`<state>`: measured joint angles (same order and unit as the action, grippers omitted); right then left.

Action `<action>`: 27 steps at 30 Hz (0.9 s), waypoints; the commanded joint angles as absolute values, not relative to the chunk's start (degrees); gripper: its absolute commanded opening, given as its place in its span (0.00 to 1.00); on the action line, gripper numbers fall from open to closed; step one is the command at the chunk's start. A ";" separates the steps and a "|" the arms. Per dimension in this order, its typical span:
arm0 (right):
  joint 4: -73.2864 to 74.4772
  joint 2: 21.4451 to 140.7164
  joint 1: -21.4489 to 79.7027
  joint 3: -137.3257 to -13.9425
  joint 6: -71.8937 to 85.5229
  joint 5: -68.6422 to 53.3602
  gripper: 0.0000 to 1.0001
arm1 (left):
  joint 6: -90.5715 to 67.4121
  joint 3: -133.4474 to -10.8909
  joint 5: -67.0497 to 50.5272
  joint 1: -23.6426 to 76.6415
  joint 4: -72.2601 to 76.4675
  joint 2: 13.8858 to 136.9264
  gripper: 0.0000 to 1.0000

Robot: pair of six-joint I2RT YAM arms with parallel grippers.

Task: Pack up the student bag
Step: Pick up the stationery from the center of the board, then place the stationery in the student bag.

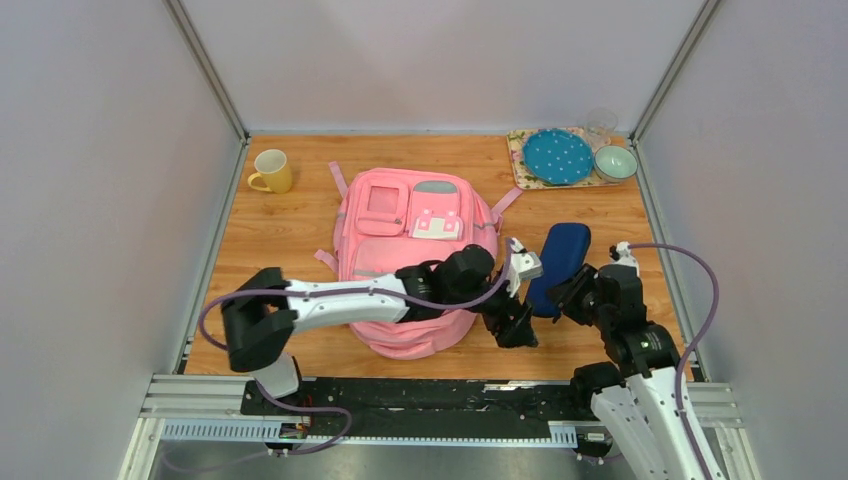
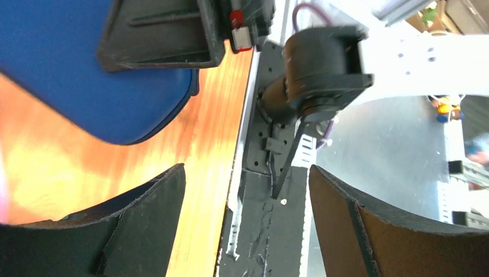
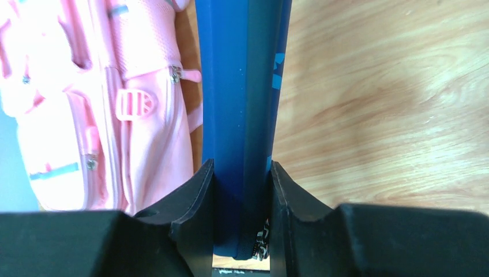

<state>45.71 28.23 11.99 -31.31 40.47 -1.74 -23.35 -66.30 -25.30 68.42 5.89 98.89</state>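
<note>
The student bag (image 1: 410,255), a pink backpack, lies flat mid-table with its front pockets up; in the right wrist view it (image 3: 115,104) fills the left side. A navy-blue zip pouch (image 1: 562,252) is held up off the table just right of it. My right gripper (image 1: 566,292) is shut on the pouch's near end, and the right wrist view shows both fingers pressed on the pouch (image 3: 242,86) at the gripper (image 3: 242,190). My left arm reaches across the bag's lower part. Its gripper (image 1: 520,330) is open and empty beside the pouch (image 2: 69,75), which is up and to the right of the gripper (image 2: 248,190).
A yellow mug (image 1: 272,171) stands at the back left. At the back right, a patterned tray (image 1: 520,165) carries a blue dotted plate (image 1: 557,157), a pale bowl (image 1: 615,162) and a clear glass (image 1: 601,122). Grey walls close in both sides.
</note>
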 commanded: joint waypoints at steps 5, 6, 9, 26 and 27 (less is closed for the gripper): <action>49.39 22.41 12.30 -39.46 42.71 2.73 0.04 | -5.46 -59.16 3.48 69.78 -7.55 76.57 0.86; 49.31 22.24 12.22 -39.55 42.98 1.42 0.04 | -4.06 -56.98 9.52 69.70 -8.52 72.99 0.86; 48.61 22.32 12.22 -39.11 43.50 -1.99 0.04 | -0.27 -52.84 18.95 69.70 -12.64 66.91 0.86; 44.03 25.31 12.30 -36.91 45.09 -11.87 0.05 | 7.11 -36.82 18.91 62.31 -8.17 56.86 0.89; 44.03 25.23 12.30 -36.91 45.35 -11.87 0.05 | 7.64 -37.09 18.55 62.31 -8.61 57.56 0.89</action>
<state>48.51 25.85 11.99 -36.01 44.77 -10.00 3.79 -36.38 21.65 62.57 -11.16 56.99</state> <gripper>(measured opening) 0.332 0.891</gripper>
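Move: The pink bag I take my open left hand to has its middle about 13 cm ahead of that hand, 22 cm to its left and some 11 cm below. The blue pencil case, already off the table in my right fingers, has its middle about 12 cm ahead and 5 cm right of my left hand, slightly lower. From my right hand the case's middle is roughly 5 cm ahead and 1 cm left, the bag 6 cm ahead, 27 cm left and 8 cm lower. I swing my open left hand away from the pencil case, about 24 cm left and 10 cm forward, arching up and then sinking over the bag's lower front pocket; the fingers turn counter-clockwise from pointing right to forward-right and down. My right hand keeps its pinch on the case's near end, rises some 4 cm, then drifts slightly left. ##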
